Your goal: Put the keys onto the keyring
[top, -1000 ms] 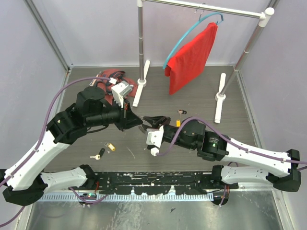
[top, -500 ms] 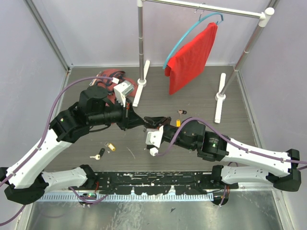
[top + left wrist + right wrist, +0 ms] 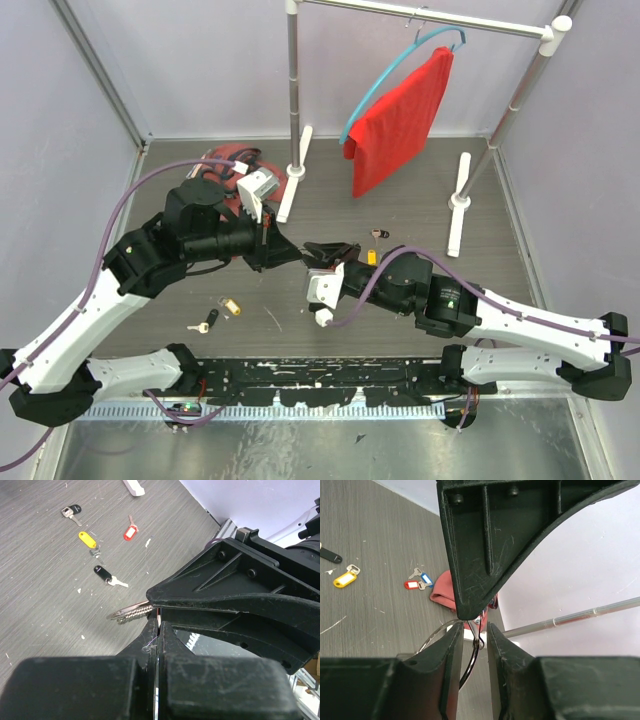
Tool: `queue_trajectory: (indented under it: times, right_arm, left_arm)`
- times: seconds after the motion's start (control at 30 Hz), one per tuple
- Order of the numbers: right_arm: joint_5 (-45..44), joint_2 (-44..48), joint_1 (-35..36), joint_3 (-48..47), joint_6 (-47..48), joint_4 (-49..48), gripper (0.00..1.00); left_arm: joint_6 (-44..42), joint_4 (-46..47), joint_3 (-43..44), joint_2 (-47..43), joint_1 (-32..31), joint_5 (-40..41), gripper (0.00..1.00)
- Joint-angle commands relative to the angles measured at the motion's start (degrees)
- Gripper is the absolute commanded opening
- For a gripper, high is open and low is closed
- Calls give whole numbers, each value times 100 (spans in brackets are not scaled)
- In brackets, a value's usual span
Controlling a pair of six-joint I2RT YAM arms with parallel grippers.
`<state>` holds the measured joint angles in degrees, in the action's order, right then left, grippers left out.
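Observation:
Above the table's middle, my left gripper is shut on the keyring, whose silver coils stick out left of its tips. My right gripper meets it tip to tip. In the right wrist view the keyring's wire hangs in the gap of the right gripper, whose jaws stand apart. Keys lie loose on the table: a yellow-tagged one and a black-tagged one at the near left, with another black and yellow behind the right arm. Red and blue tags lie together.
A red cloth lies crumpled at the back left. To the right of it stands a metal clothes rack on white feet, with a red shirt on a blue hanger. Grey walls close in the table on three sides.
My left arm has barely moved its gripper. The right gripper's jaws narrowed slightly. The keys on the table have not moved.

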<state>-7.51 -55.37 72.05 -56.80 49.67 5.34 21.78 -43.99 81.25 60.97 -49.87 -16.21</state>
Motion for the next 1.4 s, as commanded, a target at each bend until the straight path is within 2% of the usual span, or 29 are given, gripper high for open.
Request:
queue_trajectory:
  times: [0.0,0.33,0.4,0.57,0.7,0.77,0.93,1.1,1.37]
  right_arm:
    - [-111,155,37,-279,96,-162,30]
    - [-128,130,32,-293,106,-120,21]
    - [-129,130,30,-312,111,-93,18]
    - [-111,39,37,-502,90,200,2]
    - [-110,63,37,-516,79,176,1]
    - [-123,71,37,-540,76,189,1]
    - [-212,80,37,-563,119,295,1]
    - [-187,115,37,-596,121,478,1]
    - [-252,212,29,-538,153,743,1]
  left_arm:
    - [28,166,249,3,22,-168,0]
    - [28,138,285,12,22,-184,0]
    - [29,128,286,14,30,-185,0]
    - [28,148,292,20,29,-185,0]
    - [15,146,301,42,22,-233,0]
    - [15,159,299,35,28,-249,6]
    - [-36,172,260,-67,27,-199,31]
    - [-141,-25,289,-207,22,134,39]
    - [-219,-531,147,-280,84,790,45]
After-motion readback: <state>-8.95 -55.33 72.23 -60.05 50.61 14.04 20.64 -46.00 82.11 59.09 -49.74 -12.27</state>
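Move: The keyring, still pinched in the left fingertips, hangs between the hands: its middle about 3 cm below both hand points, some 2 cm to the left hand's right and 1 cm to the right hand's left. On the table roughly 32 cm below the left hand lie the black-tagged key, 13 cm right and 9 cm ahead, and the yellow-tagged key beyond it, 16 cm right and 16 cm ahead. The right fingers close on the keyring's wire, then the left fingers open and withdraw leftward about 2 cm. ##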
